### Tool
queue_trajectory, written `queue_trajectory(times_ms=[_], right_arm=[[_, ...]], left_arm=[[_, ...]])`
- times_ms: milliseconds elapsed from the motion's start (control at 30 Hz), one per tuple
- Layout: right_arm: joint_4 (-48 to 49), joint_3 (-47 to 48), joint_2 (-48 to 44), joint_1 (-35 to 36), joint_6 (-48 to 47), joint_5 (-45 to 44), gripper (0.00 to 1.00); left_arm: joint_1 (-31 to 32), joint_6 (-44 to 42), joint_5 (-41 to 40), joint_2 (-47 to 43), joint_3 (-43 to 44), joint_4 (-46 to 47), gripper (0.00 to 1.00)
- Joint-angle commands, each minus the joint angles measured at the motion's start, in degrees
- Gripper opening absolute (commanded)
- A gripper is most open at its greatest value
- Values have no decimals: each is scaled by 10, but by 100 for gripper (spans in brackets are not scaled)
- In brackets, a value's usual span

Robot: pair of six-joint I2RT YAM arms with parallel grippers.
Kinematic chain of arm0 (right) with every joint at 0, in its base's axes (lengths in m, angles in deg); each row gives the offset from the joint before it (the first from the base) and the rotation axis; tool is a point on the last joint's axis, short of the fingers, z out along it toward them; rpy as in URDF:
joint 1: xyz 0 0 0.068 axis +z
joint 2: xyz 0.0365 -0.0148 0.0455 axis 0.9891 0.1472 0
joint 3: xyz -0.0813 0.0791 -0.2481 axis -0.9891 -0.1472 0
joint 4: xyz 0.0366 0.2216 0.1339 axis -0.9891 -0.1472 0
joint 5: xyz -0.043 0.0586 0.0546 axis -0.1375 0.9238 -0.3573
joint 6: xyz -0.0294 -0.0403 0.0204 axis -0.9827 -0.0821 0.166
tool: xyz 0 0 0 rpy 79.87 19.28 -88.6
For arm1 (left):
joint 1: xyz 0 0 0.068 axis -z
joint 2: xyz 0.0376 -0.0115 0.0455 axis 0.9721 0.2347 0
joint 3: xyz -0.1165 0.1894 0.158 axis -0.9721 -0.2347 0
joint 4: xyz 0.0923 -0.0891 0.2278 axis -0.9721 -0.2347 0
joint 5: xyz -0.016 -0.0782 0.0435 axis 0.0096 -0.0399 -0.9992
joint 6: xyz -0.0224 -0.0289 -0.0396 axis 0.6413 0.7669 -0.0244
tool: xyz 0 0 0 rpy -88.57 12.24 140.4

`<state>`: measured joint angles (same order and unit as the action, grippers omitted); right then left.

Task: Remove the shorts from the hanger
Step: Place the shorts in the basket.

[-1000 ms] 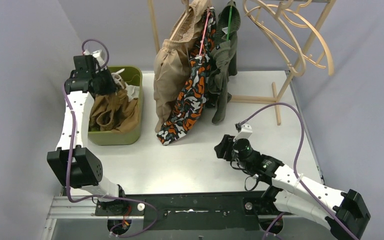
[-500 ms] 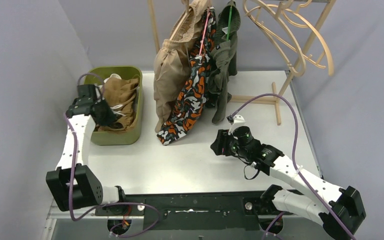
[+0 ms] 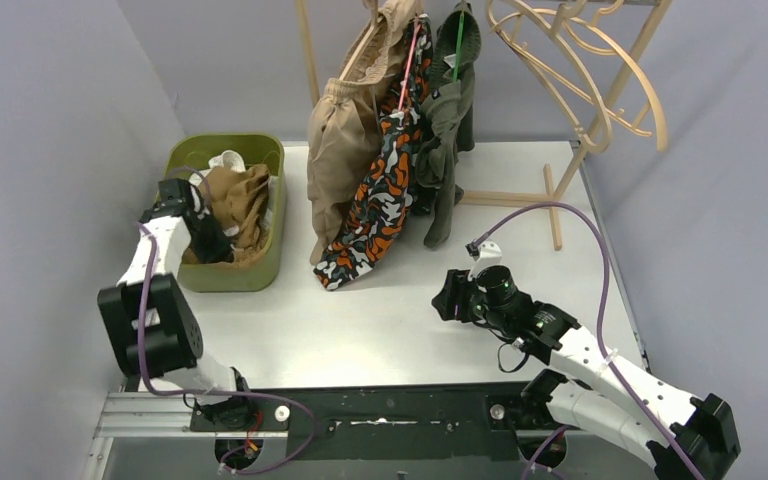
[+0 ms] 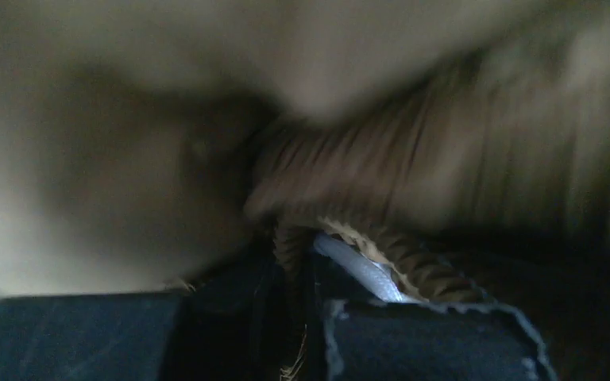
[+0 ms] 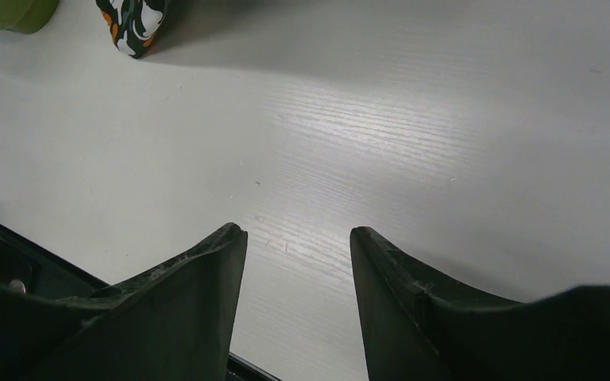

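Beige shorts (image 3: 338,150), camouflage shorts (image 3: 383,195) and dark olive shorts (image 3: 445,145) hang on hangers from the wooden rack at the back. Brown shorts (image 3: 238,198) lie in the green bin (image 3: 250,272), on top of white shorts (image 3: 226,160). My left gripper (image 3: 208,238) is down in the bin, shut on the brown shorts' gathered waistband (image 4: 381,262), with a white drawstring tip beside it. My right gripper (image 3: 447,298) is open and empty low over the table, right of the camouflage hem (image 5: 131,20); its fingers (image 5: 206,278) frame bare tabletop.
Several empty wooden hangers (image 3: 585,60) hang at the back right on the rack, whose foot (image 3: 550,205) rests on the table. The green bin's corner shows in the right wrist view (image 5: 4,12). The black base rail (image 3: 390,420) runs along the near edge.
My left gripper has come down and toward me with the brown shorts, from above the bin's far end into the bin. My right gripper shifted slightly over the table.
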<state>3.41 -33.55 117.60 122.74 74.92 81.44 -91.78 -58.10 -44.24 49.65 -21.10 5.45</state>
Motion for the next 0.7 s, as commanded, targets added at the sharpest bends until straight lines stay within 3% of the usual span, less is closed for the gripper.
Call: queue_trajectory(times_ms=[0,133,400,500,600,667], right_arm=[[18,20,2,-5,15,-46,52],[6,25,-4,-4,36,-42,52],[-70,31,-71,-4,41,-46,53],[-94,34,-105,-4,41,-55,54],[-116,41,-131,-4,42,-63,55],[-132,46,-143,-5,46,-71,55]], left_arm=[[41,-28,-23,101,-32,-6,0],[84,-23,-52,118,-22,-19,0],[87,-45,-90,26,33,-105,8],[86,-47,-117,-25,69,-130,21],[79,-40,-126,-69,108,-132,47],[77,-40,-114,-82,142,-133,54]])
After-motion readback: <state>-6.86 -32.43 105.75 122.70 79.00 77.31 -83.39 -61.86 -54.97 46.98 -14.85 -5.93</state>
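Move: Down inside the basket, the left hand already grips the bunched brown shorts; the basket's middle lies about 5 cm ahead of it, 2 cm to its right and 5 cm below. The white shorts show some 14 cm ahead, 2 cm right and 5 cm below; the hanging beige shorts are roughly 14 cm ahead, 27 cm right and 14 cm higher. From the right hand, the basket is about 19 cm ahead, 44 cm left and 6 cm below. Pushing the brown shorts down into the basket, the left hand drops about 7 cm, sliding slightly right while its fingers tip more steeply downward. It lingers low, then rises some 10 cm, opening about halfway and letting go of the waistband. Meanwhile the empty right hand eases about 4 cm right, up and a little back, away from the basket. ##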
